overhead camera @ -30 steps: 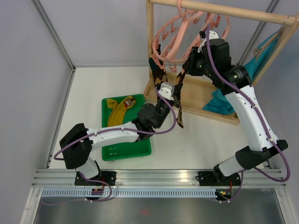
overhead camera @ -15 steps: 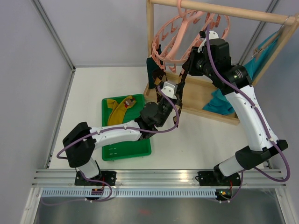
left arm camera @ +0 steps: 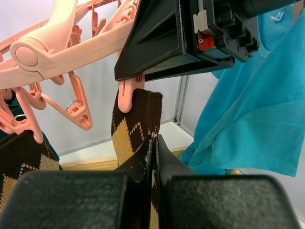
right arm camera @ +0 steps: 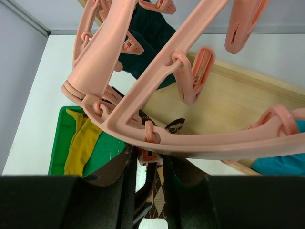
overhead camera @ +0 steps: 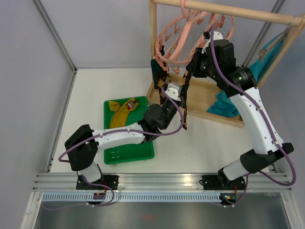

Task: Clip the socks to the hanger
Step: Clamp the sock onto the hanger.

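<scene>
The pink hanger hangs from the wooden rack. My left gripper is shut on a brown-tan argyle sock and holds its top edge up at a pink clip. In the left wrist view the jaws are pressed onto the sock. My right gripper is at the hanger ring, its fingers closed on either side of that same clip, with the sock just below. A second argyle sock and a teal sock hang clipped. Mustard socks lie in the tray.
The green tray sits on the table left of centre. The wooden rack base stands behind the arms. A turquoise cloth hangs on the right, close beside the left gripper in its wrist view.
My left gripper has stayed by the hanger, holding the argyle sock's top at the clip. The right gripper has stayed at the ring.
</scene>
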Robot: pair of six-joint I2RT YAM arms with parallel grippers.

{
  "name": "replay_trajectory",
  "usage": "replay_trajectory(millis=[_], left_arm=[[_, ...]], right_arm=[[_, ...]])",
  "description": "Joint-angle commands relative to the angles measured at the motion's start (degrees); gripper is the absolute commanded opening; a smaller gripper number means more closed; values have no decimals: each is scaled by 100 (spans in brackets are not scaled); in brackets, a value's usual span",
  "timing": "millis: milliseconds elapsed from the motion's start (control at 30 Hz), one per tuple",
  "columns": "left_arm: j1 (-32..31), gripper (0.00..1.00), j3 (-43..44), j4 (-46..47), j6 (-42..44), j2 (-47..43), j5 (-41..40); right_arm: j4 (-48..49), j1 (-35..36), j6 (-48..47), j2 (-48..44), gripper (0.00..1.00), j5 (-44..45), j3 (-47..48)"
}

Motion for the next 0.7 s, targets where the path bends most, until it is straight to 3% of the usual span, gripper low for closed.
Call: replay_trajectory(millis=[0,133,267,367,400,467,567,600,667], left_arm=[[-32,2,241,167,138,3,2],[-32,2,249,106,129,-23,-7],[-41,6,241,-43,68,-85,-33],[-32,23,179,-236,-55,-225,-16],[-41,38,162,-298,-134,-286,-7],[-41,55,30,-597,-231,-576,107],[-32,64,-285,-1052,-433,-1129,99],[-41,64,-348,-1289,-485,-1296,72],[-32,65,-489,-2289,-819,-1953,-129]], right_arm=[[616,-16,153,-100,28,-62,72],[642,-16,153,-170,47,-70,55],[678,-16,153,-284,60,-79,-24],[739,-25,153,-460,70,-88,-191],[783,-16,162,-513,72,-88,-244],[888,-16,153,-723,76,-106,-454],[1168,-16,144,-1189,82,-62,-990],[1239,-16,101,-1320,98,-79,-1157],[1380,-7,30,-1742,98,-97,-1666]])
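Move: The right hand already has the hanger's clip squeezed between its fingers, right at the hand point, with the argyle sock's top at that clip. The sock's middle hangs roughly 9 cm below and 2 cm nearer the base. The clipped argyle sock hangs some 9 cm left, about 2 cm ahead and 6 cm below. From the left hand, still pinching the sock, the clip is about 3 cm ahead, sideways level, and 6 cm above. The right fingers release the clip by spreading from partly open to nearly fully wide, the hand rising some 2 cm, then drawing back about 3 cm with its fingers tipping slightly up. Moments later the left fingers open and let go of the sock; that hand dips about a centimetre, then pulls away left and back, roughly 3.5 cm. ##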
